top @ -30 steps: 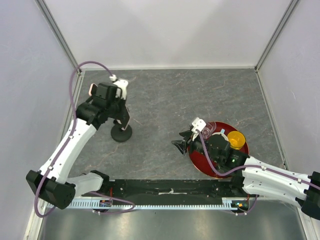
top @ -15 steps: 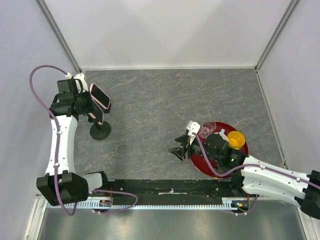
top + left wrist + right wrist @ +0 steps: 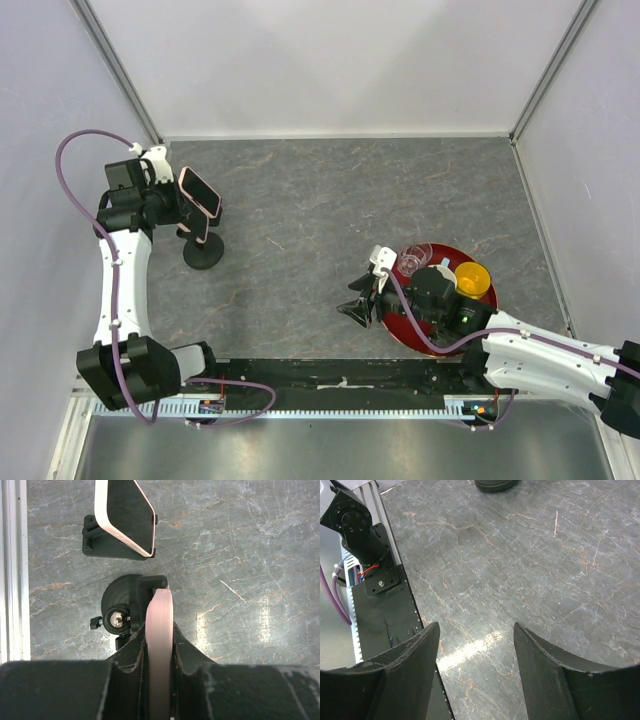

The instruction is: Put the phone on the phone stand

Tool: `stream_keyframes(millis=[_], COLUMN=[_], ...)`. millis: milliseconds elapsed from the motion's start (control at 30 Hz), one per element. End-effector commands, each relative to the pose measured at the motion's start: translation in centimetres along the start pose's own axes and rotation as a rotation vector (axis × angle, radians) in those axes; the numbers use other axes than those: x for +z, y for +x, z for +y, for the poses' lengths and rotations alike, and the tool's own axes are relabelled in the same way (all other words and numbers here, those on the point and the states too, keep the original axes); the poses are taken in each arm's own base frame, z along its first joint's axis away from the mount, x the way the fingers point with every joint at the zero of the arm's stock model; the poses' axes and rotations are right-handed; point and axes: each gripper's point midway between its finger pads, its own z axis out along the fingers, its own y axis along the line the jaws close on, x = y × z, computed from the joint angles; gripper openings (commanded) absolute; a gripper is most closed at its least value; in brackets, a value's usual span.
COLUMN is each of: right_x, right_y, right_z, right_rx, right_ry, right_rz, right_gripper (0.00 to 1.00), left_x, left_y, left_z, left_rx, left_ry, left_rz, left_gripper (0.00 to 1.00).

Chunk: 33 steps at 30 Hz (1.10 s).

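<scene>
My left gripper (image 3: 159,631) points down and is shut on the phone (image 3: 159,607), a flat pink-edged slab seen edge-on. Its lower end is at a black bracket on the phone stand (image 3: 120,597), a black disc base with a short stem; I cannot tell whether they touch. From above, the left gripper (image 3: 185,208) hangs just over the stand (image 3: 203,254) near the left wall. A second pink-cased phone (image 3: 125,515) with a black screen leans on a small black rest (image 3: 112,547) beyond the stand. My right gripper (image 3: 476,630) is open over bare table with nothing between its fingers.
A red plate (image 3: 402,325) under the right arm carries a yellow cup (image 3: 473,278) and a clear glass (image 3: 415,258). The second phone (image 3: 200,193) stands by the left wall's metal rail (image 3: 12,570). A black rail (image 3: 340,380) runs along the near edge.
Over the last second the left arm swung left toward the wall and the stand shifted left with it. The right gripper opened wider and drifted slightly toward the near left.
</scene>
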Motion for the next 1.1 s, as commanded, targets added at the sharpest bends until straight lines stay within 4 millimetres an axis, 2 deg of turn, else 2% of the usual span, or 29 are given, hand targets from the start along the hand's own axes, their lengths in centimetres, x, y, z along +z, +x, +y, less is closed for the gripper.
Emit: stream_keyframes(millis=[0, 167, 500, 600, 633, 667, 700, 733, 933, 1067], right_x=[0.1, 0.1, 0.1, 0.2, 0.2, 0.2, 0.2, 0.2, 0.3, 0.2], right_y=[-2.4, -2.4, -2.3, -2.2, -2.3, -2.2, -2.3, -2.4, -2.6, -2.8], right_z=[0.6, 0.4, 0.6, 0.6, 0.6, 0.6, 0.6, 0.7, 0.8, 0.8], right_rx=[-0.006, -0.010, -0.005, 0.000, -0.001, 0.000, 0.001, 0.002, 0.008, 0.011], right_ry=[-0.024, -0.011, -0.024, -0.023, -0.023, -0.024, -0.024, -0.025, -0.028, -0.028], right_rz=[-0.049, -0.051, -0.041, -0.035, -0.037, -0.033, -0.033, -0.036, -0.034, -0.037], right_gripper=[0.68, 0.69, 0.70, 0.70, 0.70, 0.70, 0.70, 0.70, 0.71, 0.71], left_x=[-1.1, -0.1, 1.4, 1.4, 1.4, 1.4, 1.4, 1.3, 1.0, 0.8], left_y=[-5.9, -5.8, -4.8, -4.8, -4.8, -4.8, -4.9, -4.9, -5.4, -5.1], left_z=[0.9, 1.3, 0.8, 1.2, 1.1, 1.1, 1.1, 1.1, 1.6, 1.1], left_rx=[0.143, 0.139, 0.116, 0.095, 0.093, 0.087, 0.083, 0.083, 0.058, 0.027], left_ry=[-0.042, -0.045, 0.003, -0.020, -0.018, -0.014, -0.017, -0.021, -0.055, -0.036], left_rz=[-0.182, -0.153, -0.114, -0.099, -0.097, -0.098, -0.102, -0.103, -0.110, -0.095], left_gripper=[0.02, 0.02, 0.02, 0.22, 0.32, 0.36, 0.44, 0.57, 0.69, 0.68])
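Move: The left fingers still pinch the phone seated on its stand. Its middle is about 2 cm back, 1 cm right and 3 cm below the hand point; the stand's round base is some 4 cm back, 1 cm left and 20 cm below. The second phone, on a stand of its own, is about 7 cm ahead, 2 cm left and 10 cm lower. From the idle right hand, the held phone is roughly 17 cm ahead, 34 cm left and 2 cm higher. Keeping its pinch on the phone and stand, the left hand eases them about 1.5 cm forward and as much down, drifting slightly left, to set the stand down just behind the second phone. The fingers then open wide and let go, one to each side of the phone, while the hand goes another 1.5 cm forward and rises about 2 cm. ##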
